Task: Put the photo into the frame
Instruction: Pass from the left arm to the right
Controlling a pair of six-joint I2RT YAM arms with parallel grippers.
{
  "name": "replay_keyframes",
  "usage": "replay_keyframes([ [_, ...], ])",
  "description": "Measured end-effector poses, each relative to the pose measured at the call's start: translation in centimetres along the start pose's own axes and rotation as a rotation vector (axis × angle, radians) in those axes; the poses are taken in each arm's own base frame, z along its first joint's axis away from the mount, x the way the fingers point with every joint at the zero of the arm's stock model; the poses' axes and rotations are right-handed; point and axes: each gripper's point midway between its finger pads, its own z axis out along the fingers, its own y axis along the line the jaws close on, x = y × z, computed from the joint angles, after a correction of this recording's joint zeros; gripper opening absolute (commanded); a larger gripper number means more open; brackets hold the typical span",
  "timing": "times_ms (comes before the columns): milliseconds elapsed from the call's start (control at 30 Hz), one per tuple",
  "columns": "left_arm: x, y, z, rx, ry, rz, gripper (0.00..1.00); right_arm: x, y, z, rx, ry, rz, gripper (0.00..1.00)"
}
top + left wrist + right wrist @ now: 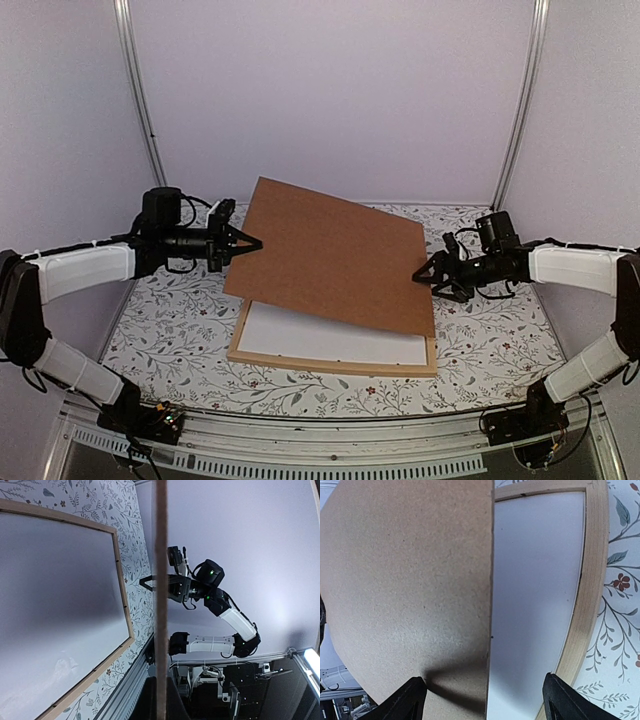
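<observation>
The light-wood frame [330, 364] lies flat on the table. A plain white sheet [320, 340] fills it; this looks like the photo lying back-up, with no print showing. A brown backing board [335, 255] hangs tilted above it, its near edge low over the frame. My left gripper [255, 243] is shut on the board's left edge, which is seen edge-on [160, 580] in the left wrist view. My right gripper [422, 272] stands open at the board's right edge. In the right wrist view the board [405, 580], white sheet [535, 580] and frame bar [590, 580] lie beyond the open fingers [405, 702].
A floral-patterned cloth [170, 320] covers the table. White walls with metal corner rails [140, 90] close in the back and sides. A metal rail [330, 440] runs along the near edge between the two arm bases.
</observation>
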Motion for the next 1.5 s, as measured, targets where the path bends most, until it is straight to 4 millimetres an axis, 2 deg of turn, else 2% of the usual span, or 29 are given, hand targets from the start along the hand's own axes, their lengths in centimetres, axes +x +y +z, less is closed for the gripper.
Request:
replay_keyframes([
  [167, 0.1, 0.0, -0.1, 0.026, 0.000, -0.016, 0.00, -0.9, 1.4, -0.8, -0.092, -0.029, -0.011, 0.77],
  [467, 0.8, 0.4, -0.2, 0.069, 0.003, -0.043, 0.00, -1.3, 3.7, -1.4, -0.243, -0.029, -0.027, 0.54],
  [667, 1.0, 0.9, -0.3, 0.077, 0.000, -0.045, 0.00, -1.5, 3.9, -1.8, -0.293, -0.035, -0.015, 0.39],
  [933, 1.5, 3.4, -0.3, 0.058, 0.007, -0.075, 0.01, -1.1, 3.7, -2.3, -0.322, -0.023, 0.015, 0.05],
  [967, 1.6, 3.8, -0.2, 0.052, 0.009, -0.078, 0.04, -1.1, 3.9, -2.5, -0.333, -0.023, 0.014, 0.00],
  [1167, 2.1, 6.8, 0.2, 0.003, 0.025, -0.102, 0.32, -1.1, 5.6, -4.2, -0.407, -0.026, -0.008, 0.00],
  [1400, 3.0, 9.6, 0.5, -0.057, 0.046, -0.124, 0.52, -1.1, 6.0, -4.5, -0.429, -0.021, -0.022, 0.00],
  [1500, 3.4, 11.1, 0.3, -0.101, 0.039, -0.138, 0.57, -1.0, 6.0, -4.5, -0.429, -0.017, -0.017, 0.00],
])
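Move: The brown backing board, still pinched at its left edge by the left gripper, slopes down to the right. Its free right edge already stands between the right gripper's open fingers, and lies some 30 cm to the right of the left gripper, level in reach and about 11 cm lower. The wooden frame's middle is about 15 cm to the left of the right gripper, level in reach and 11 cm below it; from the left gripper it is about 14 cm to the right and 23 cm down. Raise the right gripper about 7 cm, tipping its fingers up some 20 degrees towards level, and shut them on the board's right edge so they pinch it. Keep the left pinch and hold nearly still at first, then sink the left gripper about 11 cm towards the frame, opening its fingers around the left edge on the way down once the right has closed. ##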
